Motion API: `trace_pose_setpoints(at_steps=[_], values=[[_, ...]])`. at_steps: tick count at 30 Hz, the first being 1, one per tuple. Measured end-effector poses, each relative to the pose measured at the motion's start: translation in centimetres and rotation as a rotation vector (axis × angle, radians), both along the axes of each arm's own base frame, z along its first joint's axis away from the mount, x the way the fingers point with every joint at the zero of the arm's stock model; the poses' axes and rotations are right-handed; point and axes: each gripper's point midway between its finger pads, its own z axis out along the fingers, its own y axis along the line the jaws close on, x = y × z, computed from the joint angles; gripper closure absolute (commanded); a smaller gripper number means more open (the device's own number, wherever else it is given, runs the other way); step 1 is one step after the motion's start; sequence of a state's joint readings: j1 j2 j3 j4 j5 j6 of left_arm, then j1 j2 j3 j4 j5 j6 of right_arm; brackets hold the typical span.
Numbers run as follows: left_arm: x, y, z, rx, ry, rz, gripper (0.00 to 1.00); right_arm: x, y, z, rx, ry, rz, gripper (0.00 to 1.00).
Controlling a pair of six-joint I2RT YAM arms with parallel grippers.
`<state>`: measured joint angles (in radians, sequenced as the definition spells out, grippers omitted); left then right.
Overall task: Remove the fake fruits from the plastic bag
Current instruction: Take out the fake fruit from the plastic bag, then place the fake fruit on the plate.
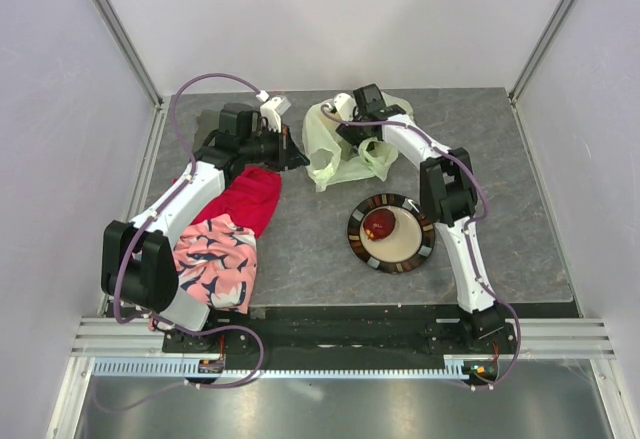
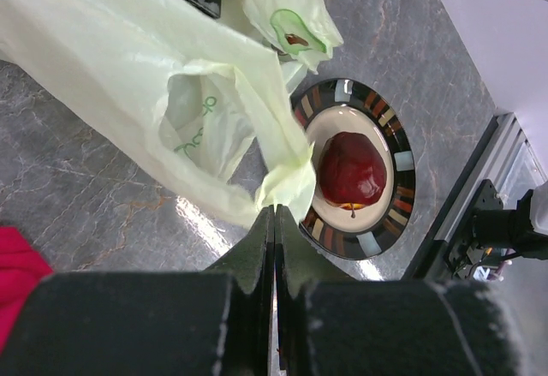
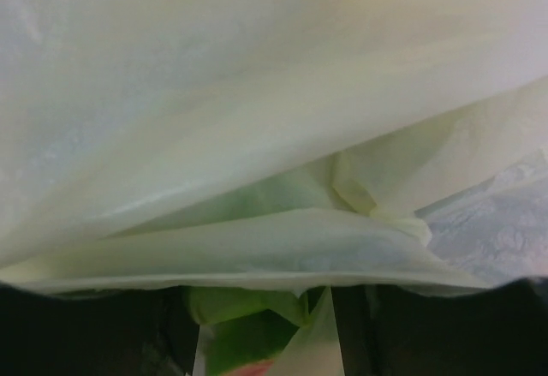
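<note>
The pale-green plastic bag (image 1: 335, 154) lies crumpled at the back middle of the table. My left gripper (image 1: 288, 149) is shut, its jaws pinching the edge of the bag (image 2: 128, 68) at the tips (image 2: 276, 211). My right gripper (image 1: 362, 137) is pushed into the bag from above. Bag film (image 3: 257, 93) fills its wrist view. Its fingers (image 3: 167, 333) stand apart around a green fruit piece (image 3: 248, 342) with a pink-red edge; I cannot tell whether they press on it. A dark red apple (image 1: 380, 224) (image 2: 351, 170) rests on the striped plate (image 1: 423, 244) (image 2: 402, 166).
A red cloth (image 1: 252, 199) and a pink patterned cloth (image 1: 215, 259) lie under the left arm. The red cloth also shows at the left edge of the left wrist view (image 2: 15, 273). Metal rails run along the table's near edge (image 1: 340, 344).
</note>
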<state>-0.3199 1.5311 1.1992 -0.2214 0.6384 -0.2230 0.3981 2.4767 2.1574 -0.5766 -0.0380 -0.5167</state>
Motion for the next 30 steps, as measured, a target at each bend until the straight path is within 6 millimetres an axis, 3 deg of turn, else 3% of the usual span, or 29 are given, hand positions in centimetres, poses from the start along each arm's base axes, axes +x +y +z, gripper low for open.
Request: trace_pose_setpoints(at_steps=[4, 7, 14, 17, 20, 24, 27, 30], values=[[0.0, 0.0, 0.0, 0.000, 0.000, 0.000, 0.98, -1.7, -0.2, 0.8, 0.023, 0.027, 0.012, 0.55], [0.0, 0.0, 0.0, 0.000, 0.000, 0.000, 0.98, -3.7, 0.3, 3.7, 0.088, 0.038, 0.035, 0.55], [1.0, -0.3, 0.0, 0.003, 0.010, 0.000, 0.98, -9.6, 1.8, 16.7, 0.311, -0.057, 0.162, 0.52], [1.9, -0.6, 0.4, 0.006, 0.008, 0.001, 0.98, -11.5, 2.2, 20.1, 0.384, -0.081, 0.198, 0.53], [2.7, -0.7, 0.7, 0.015, -0.004, 0.000, 0.98, -11.9, 2.2, 21.1, 0.440, -0.056, 0.187, 0.55], [3.2, -0.8, 0.9, 0.027, -0.016, -0.010, 0.98, -12.3, 0.3, 21.4, 0.457, 0.015, 0.147, 0.55], [3.5, -0.9, 0.8, 0.030, -0.014, -0.011, 0.98, -14.8, -2.2, 20.8, 0.395, 0.086, 0.156, 0.56], [3.4, -0.9, 0.8, 0.030, -0.011, -0.012, 0.98, -21.0, -5.6, 18.4, 0.275, 0.205, 0.178, 0.57]])
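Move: The right hand is down in the plastic bag with the green fruit already between its fingers. The plate it is bound for lies roughly 23 cm back and 5 cm to the right, about 3 cm lower. The red apple on the plate is about 21 cm back and 3 cm right, and the bag's near flap about 3 cm back and 3 cm right, slightly above the fingers. From the left hand, the plate is about 19 cm right, 3 cm back and 20 cm below. Keeping its grip on the green fruit, the right hand first draws it up and back out of the bag, rising about 21 cm and tilting its left side up some 25 degrees, then sweeps quickly back and to the right across to the plate's area, sinking a little and undoing part of that tilt. Meanwhile the shut left hand, keeping its pinch on the bag's rim, shifts about 3.5 cm forward, away from the plate. ##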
